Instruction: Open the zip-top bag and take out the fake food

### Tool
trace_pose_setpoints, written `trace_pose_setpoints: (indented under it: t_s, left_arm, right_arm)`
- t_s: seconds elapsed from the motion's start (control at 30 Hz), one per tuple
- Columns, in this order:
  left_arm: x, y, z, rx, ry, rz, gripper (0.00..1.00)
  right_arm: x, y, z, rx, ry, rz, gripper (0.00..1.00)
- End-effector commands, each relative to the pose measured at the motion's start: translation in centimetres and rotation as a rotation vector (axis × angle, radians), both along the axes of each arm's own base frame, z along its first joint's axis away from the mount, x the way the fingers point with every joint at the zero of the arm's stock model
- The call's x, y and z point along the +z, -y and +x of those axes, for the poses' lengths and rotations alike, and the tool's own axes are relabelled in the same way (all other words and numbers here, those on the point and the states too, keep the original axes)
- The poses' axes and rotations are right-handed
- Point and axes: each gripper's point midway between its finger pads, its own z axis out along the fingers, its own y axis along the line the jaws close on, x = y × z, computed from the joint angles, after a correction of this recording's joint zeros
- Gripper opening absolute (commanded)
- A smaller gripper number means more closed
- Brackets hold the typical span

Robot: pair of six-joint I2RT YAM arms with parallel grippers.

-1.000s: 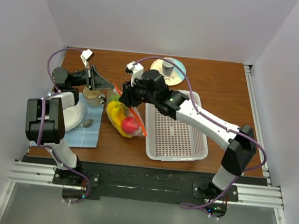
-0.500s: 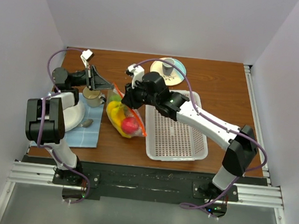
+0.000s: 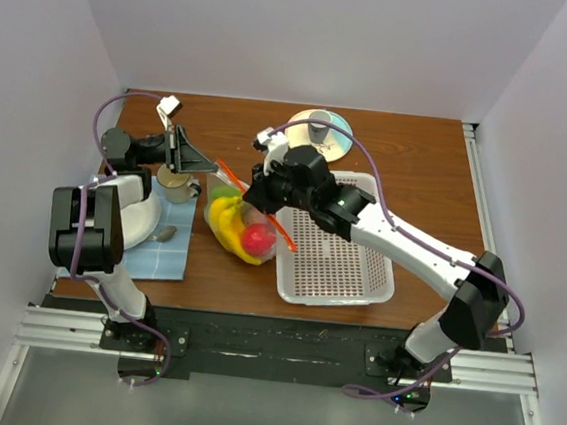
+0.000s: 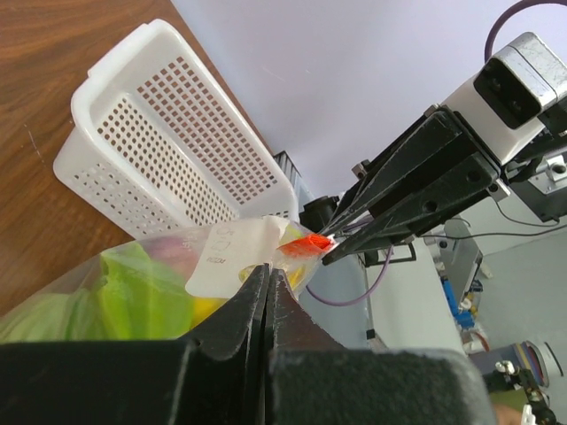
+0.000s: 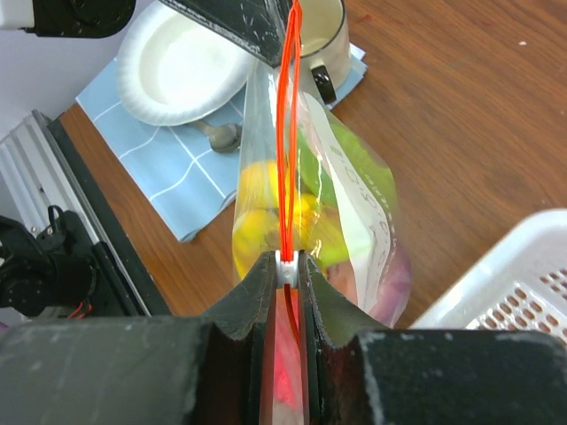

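The clear zip-top bag (image 3: pixel 239 230) stands on the table between my two grippers, its orange-red zip strip (image 3: pixel 283 235) on top. Inside it are fake food pieces: a yellow banana bunch (image 3: pixel 224 221), a red round fruit (image 3: pixel 257 237) and green pieces (image 3: pixel 223 194). My left gripper (image 3: pixel 207 168) is shut on the bag's far corner (image 4: pixel 257 257). My right gripper (image 5: pixel 286 264) is shut on the white zip slider (image 5: pixel 285 268), partway along the strip (image 5: pixel 285 133). The strip's two halves stand apart between the grippers. The right gripper also shows in the top view (image 3: pixel 256 198).
A white basket (image 3: pixel 333 268) stands just right of the bag. Left of the bag are a mug (image 3: pixel 174 184), a white plate (image 3: pixel 133 213) and a spoon (image 3: pixel 164 233) on a blue cloth (image 3: pixel 164 256). A grey cup on a disc (image 3: pixel 319 129) stands at the back.
My right gripper has slid right and nearer along the zip strip with the slider. The strip has lifted and parted behind it. The left gripper has kept its hold.
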Motion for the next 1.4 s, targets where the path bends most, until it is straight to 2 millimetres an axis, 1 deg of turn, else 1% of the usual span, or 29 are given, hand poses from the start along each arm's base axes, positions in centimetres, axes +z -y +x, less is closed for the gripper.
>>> trace_pose_setpoints:
  t_s: [0.0, 0.03, 0.07, 0.1, 0.13, 0.17, 0.2, 0.27, 0.4, 0.43, 0.5, 0.57, 0.6, 0.73, 0.8, 0.93, 0.97, 1.03, 1.07, 1.13, 1.17, 1.2, 1.23, 1.27, 1.3, 1.37]
  left_arm:
    - [-0.2, -0.8, -2.9, -0.107, 0.58, 0.226, 0.0]
    - [-0.2, -0.8, -2.9, -0.107, 0.582, 0.226, 0.0]
    - [-0.1, -0.8, -2.9, -0.107, 0.583, 0.226, 0.0]
    - [-0.1, -0.8, -2.9, -0.107, 0.586, 0.227, 0.0]
    - [0.0, -0.8, -2.9, -0.107, 0.586, 0.227, 0.0]
    - [-0.1, -0.8, -2.9, -0.107, 0.583, 0.227, 0.0]
    - [-0.1, -0.8, -2.8, -0.107, 0.586, 0.227, 0.0]
    - [0.1, -0.8, -2.8, -0.106, 0.589, 0.228, 0.0]
    - [0.1, -0.9, -2.7, -0.106, 0.588, 0.228, 0.0]
    - [0.1, -0.9, -2.8, -0.107, 0.586, 0.229, 0.0]
    - [0.2, -0.9, -2.7, -0.106, 0.589, 0.229, 0.0]
    - [0.3, -0.9, -2.6, -0.105, 0.594, 0.23, 0.0]
    - [0.3, -0.8, -2.7, -0.107, 0.591, 0.229, 0.0]
    - [0.4, -0.9, -2.4, -0.105, 0.594, 0.23, 0.0]
    - [0.5, -1.0, -2.2, -0.104, 0.593, 0.231, 0.0]
    - [0.7, -1.0, -2.0, -0.105, 0.598, 0.232, 0.0]
    - [0.8, -1.0, -1.9, -0.103, 0.596, 0.232, 0.0]
    - [0.7, -1.0, -1.9, -0.103, 0.598, 0.233, 0.0]
    - [0.7, -1.0, -1.9, -0.102, 0.591, 0.23, 0.0]
    - [0.7, -0.7, -2.1, -0.111, 0.595, 0.228, 0.0]
    - [0.7, -0.6, -2.3, -0.113, 0.589, 0.226, 0.0]
    - [0.7, -0.3, -2.5, -0.123, 0.59, 0.223, 0.0]
    - [0.8, -0.1, -2.7, -0.129, 0.591, 0.222, 0.0]
    - [0.9, 0.2, -3.0, -0.136, 0.595, 0.22, 0.0]
    - [1.0, 0.6, -3.3, -0.148, 0.596, 0.216, 0.0]
    - [1.1, 1.0, -3.8, -0.159, 0.602, 0.214, 0.0]
  right_arm:
    - [1.3, 2.9, -2.3, -0.016, -0.012, -0.006, 0.06]
    - [0.3, 3.4, -2.7, -0.018, -0.029, -0.022, 0.06]
    - [0.0, 3.8, -3.0, -0.025, -0.041, -0.022, 0.06]
    - [0.4, 4.2, -3.6, -0.022, -0.038, -0.011, 0.06]
    - [-0.6, 4.8, -4.0, -0.028, -0.052, -0.03, 0.06]
    - [-1.0, 5.1, -4.7, -0.026, -0.063, -0.038, 0.06]
    - [-0.8, 5.6, -5.2, -0.028, -0.06, -0.036, 0.06]
    - [-1.8, 6.3, -6.1, -0.033, -0.082, -0.063, 0.06]
    - [-2.0, 7.8, -8.0, -0.034, -0.103, -0.063, 0.06]
    - [-2.0, 7.9, -8.4, -0.031, -0.109, -0.06, 0.06]
    - [-2.9, 8.4, -9.2, -0.03, -0.132, -0.078, 0.06]
    - [-3.4, 8.6, -10.1, -0.022, -0.15, -0.082, 0.06]
    - [-4.2, 8.8, -10.5, -0.02, -0.162, -0.097, 0.06]
    - [-5.6, 9.1, -12.3, -0.003, -0.192, -0.124, 0.06]
    - [-6.2, 9.4, -12.8, -0.003, -0.195, -0.144, 0.06]
    - [-6.9, 10.0, -13.6, 0.001, -0.208, -0.163, 0.06]
    - [-7.0, 10.2, -13.7, 0.002, -0.211, -0.168, 0.08]
    - [-7.4, 10.5, -14.0, 0.005, -0.214, -0.178, 0.11]
    - [-7.5, 10.5, -14.1, 0.011, -0.212, -0.184, 0.19]
    - [-6.9, 10.1, -13.6, 0.025, -0.183, -0.19, 0.34]
    - [-6.4, 10.0, -13.2, 0.026, -0.164, -0.199, 0.47]
    - [-4.8, 9.1, -12.3, 0.017, -0.131, -0.196, 0.53]
    - [-4.3, 9.0, -11.8, 0.018, -0.102, -0.219, 0.57]
    - [-3.4, 9.0, -10.7, -0.011, -0.063, -0.231, 0.61]
    - [-1.0, 8.1, -9.9, -0.015, -0.024, -0.198, 0.62]
    - [0.0, 7.3, -8.3, -0.029, 0.049, -0.21, 0.63]
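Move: The near, right end of the zip lies roughly 10 cm back and 10 cm right of the right hand, some 6 cm below it; that hand already pinches the white slider. The apple sits about 8 cm back and 2 cm right of the hand, the banana 6 cm back and 6 cm left, both some 10 cm lower; the basket's middle is 7 cm back and 19 cm right, 12 cm lower. From the left hand the zip end is about 16 cm back and 19 cm right, 6 cm lower. The white slider is drawn along the orange zip towards its near, right end by the right hand, about 12 cm back and 9 cm right while sinking some 5 cm. There the fingers open and let go of it, tipping some 15 degrees farther down. The left hand stays put, still pinching the bag's far-left corner against the pull. ##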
